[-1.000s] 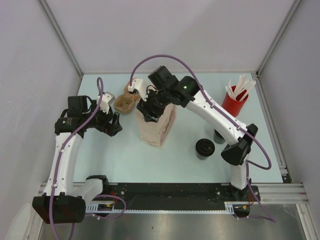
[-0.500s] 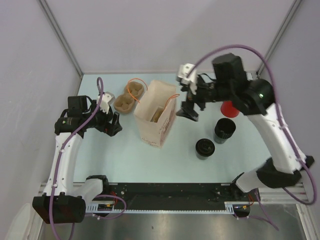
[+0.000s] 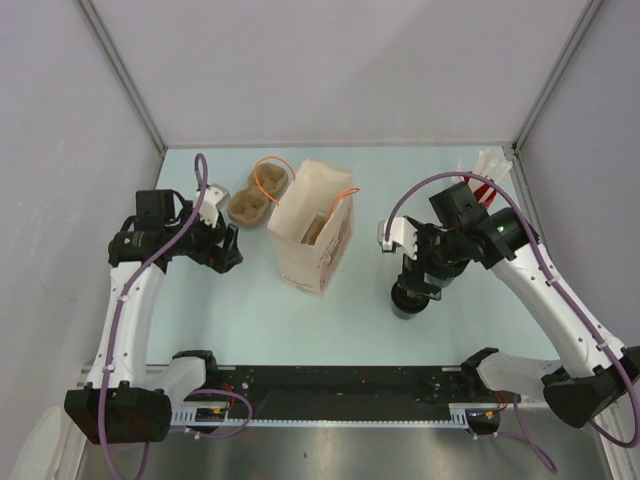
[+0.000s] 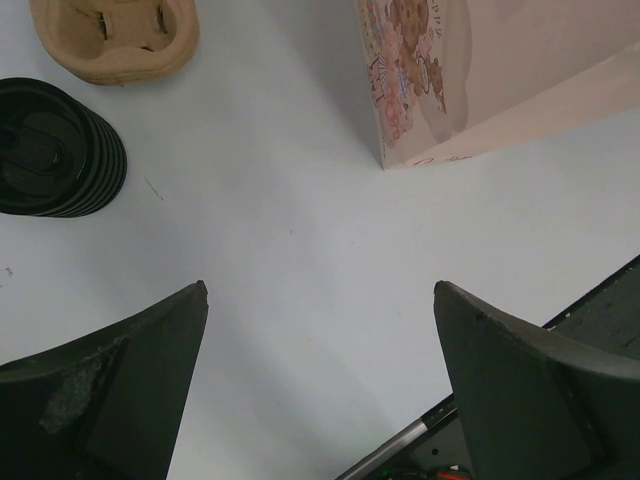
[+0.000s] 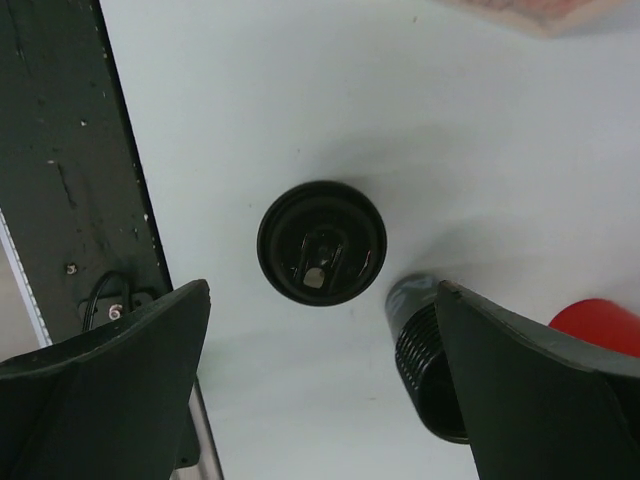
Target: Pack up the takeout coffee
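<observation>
The takeout coffee (image 5: 321, 242), a short black cup with a lid, stands on the pale table and shows from above in the right wrist view. My right gripper (image 5: 322, 290) hangs open over it, holding nothing, one finger on each side. From the top camera, the coffee (image 3: 405, 303) peeks out below the right gripper (image 3: 425, 275). The open paper bag (image 3: 312, 235) stands upright in the middle. My left gripper (image 3: 228, 250) is open and empty to the left of the bag, over bare table (image 4: 320, 290).
A taller ribbed black cup (image 5: 430, 370) stands below my right finger. A red cup (image 5: 600, 320) of white sticks (image 3: 490, 160) is at the back right. A cardboard cup carrier (image 3: 258, 195) sits beside the bag. Another ribbed black lidded cup (image 4: 50, 150) stands near the left gripper.
The right arm swung away from the bag's mouth, to the right and then down toward the front, ending over the black cups. Its jaws opened wide. The left arm stayed still.
</observation>
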Available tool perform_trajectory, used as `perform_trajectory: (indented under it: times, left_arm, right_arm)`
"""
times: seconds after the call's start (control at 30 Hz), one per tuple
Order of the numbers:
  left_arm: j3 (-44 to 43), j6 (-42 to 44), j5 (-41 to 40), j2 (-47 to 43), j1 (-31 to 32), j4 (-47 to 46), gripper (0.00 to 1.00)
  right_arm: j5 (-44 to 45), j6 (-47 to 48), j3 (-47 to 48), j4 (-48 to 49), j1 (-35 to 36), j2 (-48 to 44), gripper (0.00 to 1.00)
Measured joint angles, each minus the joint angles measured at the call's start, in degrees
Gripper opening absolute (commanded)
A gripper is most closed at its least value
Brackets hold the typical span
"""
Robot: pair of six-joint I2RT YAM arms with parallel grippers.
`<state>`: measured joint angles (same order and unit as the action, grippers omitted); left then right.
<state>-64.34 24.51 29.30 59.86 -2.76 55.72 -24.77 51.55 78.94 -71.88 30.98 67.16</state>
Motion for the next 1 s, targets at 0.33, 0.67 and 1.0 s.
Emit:
perform_trajectory:
  times: [0.33, 0.67, 1.0]
  left_arm:
    - [-1.51, 1.51, -2.05, -0.46, -0.04, 2.75, 0.99]
    - [-1.44, 0.96, -1.95, -1.29, -0.04, 1.79, 0.99]
    - [-0.48, 0.39, -1.66, -1.31, -0.04, 0.48, 0.99]
  right_arm:
    - [4.11, -2.93, -8.63, 3.39, -2.25, 2.34, 1.0]
    - [8.74, -14.4, -16.83, 12.13, -2.4, 3.06, 1.0]
    - [9.11, -18.99, -20.09, 16.68, -2.64, 3.02, 1.0]
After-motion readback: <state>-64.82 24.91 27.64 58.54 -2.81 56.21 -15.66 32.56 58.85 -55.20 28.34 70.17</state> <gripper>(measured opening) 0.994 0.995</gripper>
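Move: The lidded takeout coffee stands almost under the open right hand, its middle roughly 18 cm below, 2 cm ahead and 1 cm left. A second black cup is some 10 cm ahead and 7 cm right of the hand. The paper bag stands about 13 cm ahead and 26 cm left, its middle about 11 cm below. From the left hand the lidded coffee is some 41 cm right, 7 cm back and 15 cm down. Heading down onto the lidded coffee, the right hand sinks about 10.5 cm, fast at first and then easing off, with a small drift right and forward. Its wrist turns roughly 25 degrees clockwise and the fingers come to point more steeply down, still wide open, lining up either side of the lid; no touch can be seen. ##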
